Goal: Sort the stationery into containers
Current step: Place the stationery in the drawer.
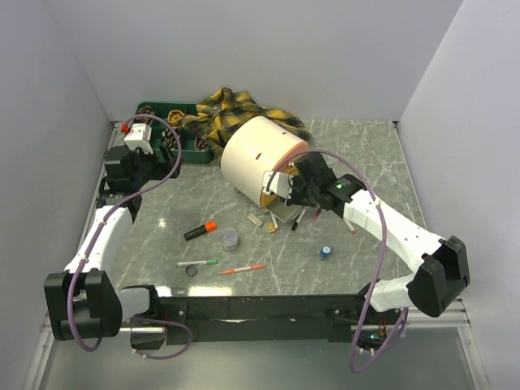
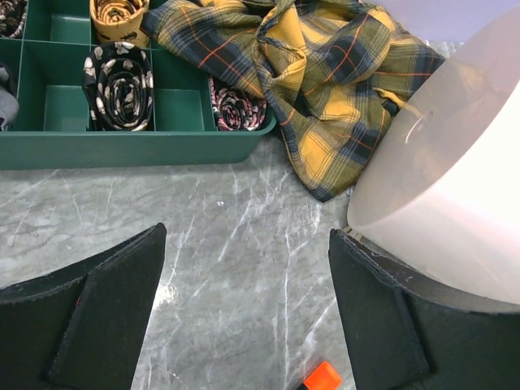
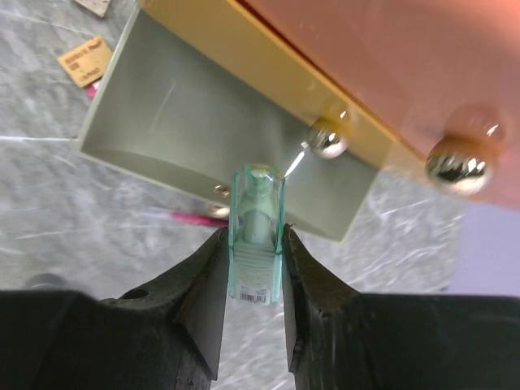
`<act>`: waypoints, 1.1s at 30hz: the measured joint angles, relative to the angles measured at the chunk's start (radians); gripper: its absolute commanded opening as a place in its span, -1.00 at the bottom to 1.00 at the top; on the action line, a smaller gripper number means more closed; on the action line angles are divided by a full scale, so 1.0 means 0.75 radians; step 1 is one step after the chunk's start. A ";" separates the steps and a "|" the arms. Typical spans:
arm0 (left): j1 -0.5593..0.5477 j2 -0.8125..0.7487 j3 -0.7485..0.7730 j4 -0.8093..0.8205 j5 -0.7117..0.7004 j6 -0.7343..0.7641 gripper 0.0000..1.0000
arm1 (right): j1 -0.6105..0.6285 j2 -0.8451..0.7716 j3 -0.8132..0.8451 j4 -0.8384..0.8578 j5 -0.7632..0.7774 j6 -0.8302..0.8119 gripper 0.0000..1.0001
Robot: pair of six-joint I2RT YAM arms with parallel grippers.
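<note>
My right gripper (image 3: 253, 244) is shut on a clear green case (image 3: 257, 231) and holds it at the mouth of a pale drawer (image 3: 187, 122) pulled out of the cream drum (image 1: 258, 154); the drum's orange face (image 3: 390, 57) carries metal knobs (image 3: 328, 140). My left gripper (image 2: 248, 237) hangs open and empty over bare table between the dark green tray (image 2: 130, 150) and the drum (image 2: 447, 195). Loose stationery lies on the table: a black highlighter with an orange cap (image 1: 200, 230), a grey tape roll (image 1: 229, 238), a white pen (image 1: 197, 262), an orange pen (image 1: 242, 268).
A yellow-and-black plaid cloth (image 1: 240, 110) lies behind the drum, against the tray (image 1: 166, 122), whose compartments hold rolled items (image 2: 119, 85). Small erasers (image 1: 254, 219), thin pens (image 1: 299, 218) and a blue item (image 1: 326, 252) lie by the drum's front. White walls enclose three sides.
</note>
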 measured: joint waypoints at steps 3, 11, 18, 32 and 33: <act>0.000 0.003 0.000 0.001 0.000 -0.005 0.75 | 0.000 0.000 -0.010 0.031 0.000 -0.094 -0.92; 0.000 0.008 0.000 0.001 0.000 -0.005 0.75 | -0.004 0.049 -0.030 0.098 -0.003 -0.279 -0.91; 0.000 0.007 0.000 0.001 0.000 -0.005 0.75 | -0.009 0.107 -0.030 0.111 -0.013 -0.342 -0.75; 0.000 0.007 0.000 0.002 0.001 -0.005 0.75 | -0.011 0.127 -0.096 0.165 -0.010 -0.369 0.36; 0.000 0.007 -0.001 0.005 0.001 -0.006 0.76 | -0.011 0.121 -0.096 0.168 -0.007 -0.363 0.40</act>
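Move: From the right hand, which holds the clear green tube, the middle of the open drawer lies about 4 cm ahead, 3 cm to the left and 12 cm below. The white cabinet's middle is some 11 cm ahead, 12 cm left and 6 cm lower. On the table 16 cm below, the tan card is about 6 cm back and 10 cm left, the red pen 1 cm back and 4 cm right. From the left hand, the drawer is some 39 cm right, 5 cm back and 17 cm below. Forward some 2.5 cm first, then mostly down by about 4 cm, the right hand eases the green tube in over the open drawer beside the cabinet front, its wrist turning roughly 15 degrees, chiefly counter-clockwise. Low over the drawer its fingers, closed on the tube until then, spread and let go of it. ##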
